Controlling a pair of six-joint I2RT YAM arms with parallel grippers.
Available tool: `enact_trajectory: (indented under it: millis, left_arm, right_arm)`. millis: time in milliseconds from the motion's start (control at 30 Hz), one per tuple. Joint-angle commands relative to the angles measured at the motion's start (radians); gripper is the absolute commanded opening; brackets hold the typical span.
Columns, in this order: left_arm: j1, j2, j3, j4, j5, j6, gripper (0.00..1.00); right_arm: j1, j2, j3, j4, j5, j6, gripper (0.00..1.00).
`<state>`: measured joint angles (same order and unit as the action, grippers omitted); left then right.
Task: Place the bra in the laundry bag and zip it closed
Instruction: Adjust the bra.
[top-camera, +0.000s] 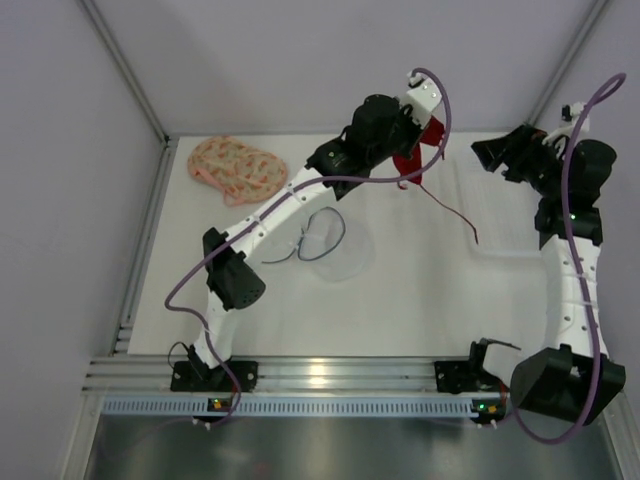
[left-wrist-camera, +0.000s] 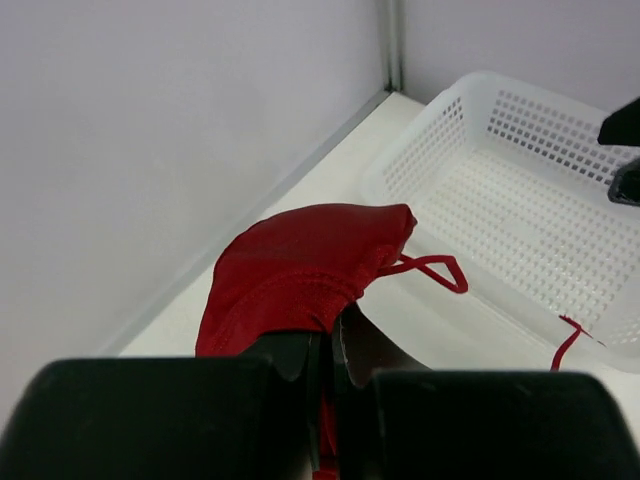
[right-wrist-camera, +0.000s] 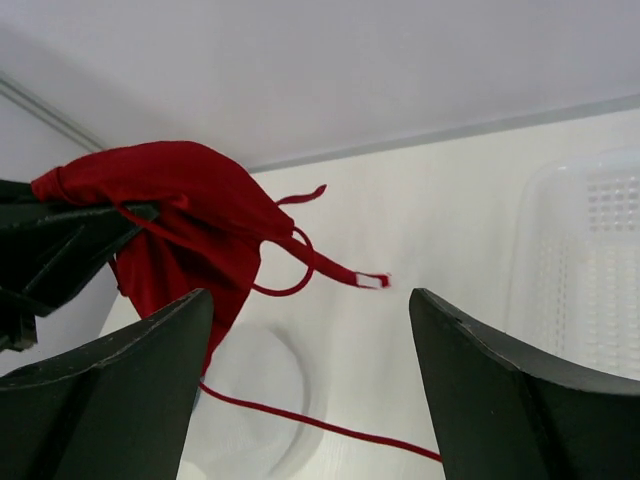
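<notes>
The red bra (top-camera: 410, 163) hangs in the air near the back wall, pinched at one cup by my left gripper (top-camera: 415, 138), which is shut on it (left-wrist-camera: 335, 340). In the left wrist view the cup of the bra (left-wrist-camera: 300, 265) bulges above the jaws, and one long strap trails down toward the table. My right gripper (top-camera: 490, 155) stands open to the right of the bra, apart from it; in its own view the bra (right-wrist-camera: 190, 210) hangs ahead of the wide, empty gap (right-wrist-camera: 312, 300). The translucent white laundry bag (top-camera: 335, 245) lies flat on the table below, also seen from the right wrist (right-wrist-camera: 260, 400).
A white perforated basket (top-camera: 500, 210) sits at the right of the table, under my right gripper (left-wrist-camera: 520, 200). A pink patterned garment (top-camera: 237, 168) lies at the back left. Walls close the table at the back and both sides.
</notes>
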<state>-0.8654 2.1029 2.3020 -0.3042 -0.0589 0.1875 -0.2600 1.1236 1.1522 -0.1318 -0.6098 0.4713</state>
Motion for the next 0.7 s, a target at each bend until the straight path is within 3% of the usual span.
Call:
enact_trajectory:
  millis: [0, 100, 200, 333, 667]
  left_arm:
    - [0.003, -0.115, -0.035, -0.118, -0.149, -0.138, 0.02]
    - [0.005, -0.149, -0.050, -0.157, -0.289, -0.236, 0.01]
    - [0.011, -0.173, -0.084, -0.171, -0.337, -0.290, 0.00]
    - [0.026, -0.214, -0.139, -0.173, -0.315, -0.370, 0.00]
    - [0.026, -0.293, -0.219, -0.171, -0.208, -0.470, 0.00]
  right_arm:
    - [0.050, -0.031, -0.039, 0.087, -0.068, -0.020, 0.80]
    - [0.135, -0.041, -0.043, 0.072, -0.111, -0.114, 0.79]
    - [0.250, -0.085, -0.104, 0.119, -0.163, -0.246, 0.79]
    - [0.401, -0.110, -0.215, 0.285, -0.125, -0.263, 0.81]
    - [0.553, 0.088, -0.072, 0.304, -0.024, -0.312, 0.79]
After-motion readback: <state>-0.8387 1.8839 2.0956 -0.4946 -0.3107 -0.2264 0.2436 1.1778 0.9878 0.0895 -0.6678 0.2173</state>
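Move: The red bra is still pinched in the left gripper, its middle hanging some 7 cm straight below that hand. From the right hand it is about 11 cm to the left, 4 cm ahead and 3 cm lower. The open white laundry bag lies on the table roughly 22 cm left of the left hand, 12 cm back and 35 cm down. The white basket stands about 10 cm right of the right hand, 3 cm farther out and 32 cm below. Sweep the open right gripper left about 18 cm towards the hanging part of the bra, drawing back as it goes, then reaching slightly forward again and sinking some 5 cm; turn it about 30 degrees counter-clockwise and keep its fingers wide. Meanwhile carry the bra left about 8 cm in the closed left gripper, tipping its fingers down and turning them counter-clockwise, each some 20 degrees. ##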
